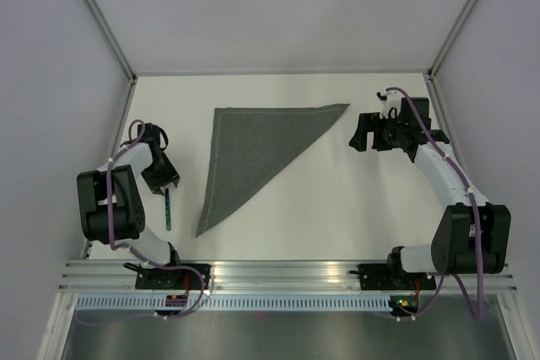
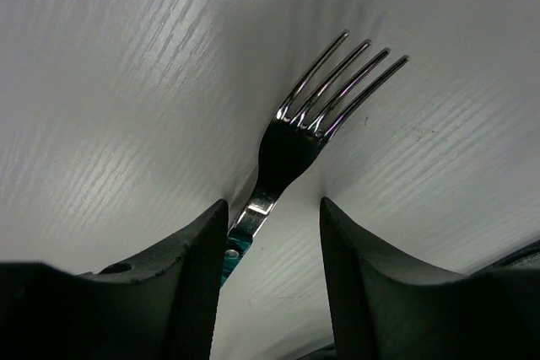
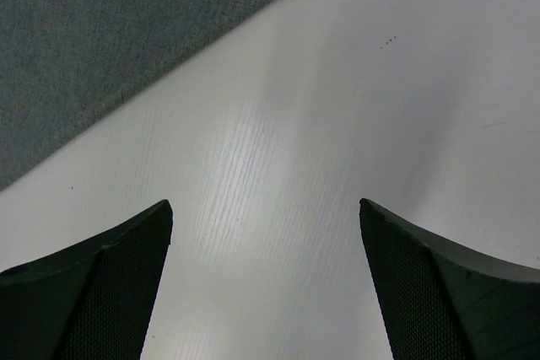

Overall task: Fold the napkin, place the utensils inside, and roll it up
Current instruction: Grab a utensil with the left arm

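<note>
The napkin (image 1: 253, 153) is dark grey and lies folded into a triangle on the white table, a short stitched edge on the left. A fork with a teal handle (image 1: 168, 211) lies left of it. My left gripper (image 1: 162, 181) hangs low over the fork's head end. In the left wrist view the fork (image 2: 291, 145) points its tines away, and its neck runs beside the left finger of my left gripper (image 2: 272, 208), whose jaws stand apart around it without clamping. My right gripper (image 1: 361, 134) hovers open off the napkin's right tip. The right wrist view shows my right gripper (image 3: 264, 208) over bare table, with the napkin (image 3: 101, 40) at upper left.
The table (image 1: 337, 217) is walled by white panels on the left, back and right, with metal posts in the far corners. An aluminium rail (image 1: 278, 271) carrying both arm bases runs along the near edge.
</note>
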{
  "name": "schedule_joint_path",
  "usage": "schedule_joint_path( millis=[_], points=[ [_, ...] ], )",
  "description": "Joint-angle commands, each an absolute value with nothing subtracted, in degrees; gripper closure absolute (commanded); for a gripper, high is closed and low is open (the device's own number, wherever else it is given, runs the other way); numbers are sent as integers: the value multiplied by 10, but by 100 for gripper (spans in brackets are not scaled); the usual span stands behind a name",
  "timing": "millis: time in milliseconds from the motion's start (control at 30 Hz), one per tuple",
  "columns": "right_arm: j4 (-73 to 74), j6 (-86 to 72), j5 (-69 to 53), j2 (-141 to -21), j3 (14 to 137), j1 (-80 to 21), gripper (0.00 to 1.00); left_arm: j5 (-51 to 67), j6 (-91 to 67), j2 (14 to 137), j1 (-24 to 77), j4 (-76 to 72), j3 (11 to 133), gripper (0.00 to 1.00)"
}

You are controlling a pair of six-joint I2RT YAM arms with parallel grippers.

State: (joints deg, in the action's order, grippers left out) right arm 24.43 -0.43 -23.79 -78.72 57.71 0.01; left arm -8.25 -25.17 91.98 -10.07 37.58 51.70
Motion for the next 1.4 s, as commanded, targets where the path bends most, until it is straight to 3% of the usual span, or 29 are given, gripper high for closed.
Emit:
schedule_joint_path(
  millis=[0, 67, 167, 333, 933, 1200, 1367],
  points=[
    [243, -14, -250, -784, 593, 18, 4, -69, -231, 953, -104, 372, 524, 48],
    [244, -13, -254, -786, 593, 21, 4, -69, -232, 973, -105, 372, 527, 52],
    [245, -15, -257, -787, 594, 25, 4, -70, -226, 1000, -107, 369, 540, 65],
    [245, -17, -258, -789, 592, 28, 4, -78, -208, 1024, -109, 377, 575, 97],
    [238, -10, -245, -802, 591, 28, 4, -25, -114, 991, -91, 414, 840, 98],
    [237, -5, -237, -805, 592, 28, 5, -15, 21, 1017, 82, 435, 947, 98],
    [235, -5, -232, -801, 592, 28, 5, 49, 81, 1094, 187, 504, 1034, 98]
  ],
)
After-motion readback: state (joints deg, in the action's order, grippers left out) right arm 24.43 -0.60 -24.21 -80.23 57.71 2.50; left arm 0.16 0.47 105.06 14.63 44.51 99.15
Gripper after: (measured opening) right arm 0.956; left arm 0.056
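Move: The fork lies right beneath the left hand, lengthwise between its parted fingers with the tines pointing forward. Its middle is about 3 cm behind the hand and 1 cm below it, neither left nor right. The folded napkin's middle lies some 13 cm ahead of this hand and 27 cm to its right, its far left corner roughly 25 cm ahead and 15 cm right. From the right hand the fork is about 60 cm left, 12 cm back and 14 cm lower. The fork is pinched near the collar between handle and tines, the left fingers shutting on it while the hand creeps about 3 cm forward just above the table. The hand then carries it forward and up, ending about 18 cm out and 17 cm higher, and late on sweeps 17 cm right towards the napkin's far left corner, turning some 50 degrees clockwise and tipping the fingers forward. ##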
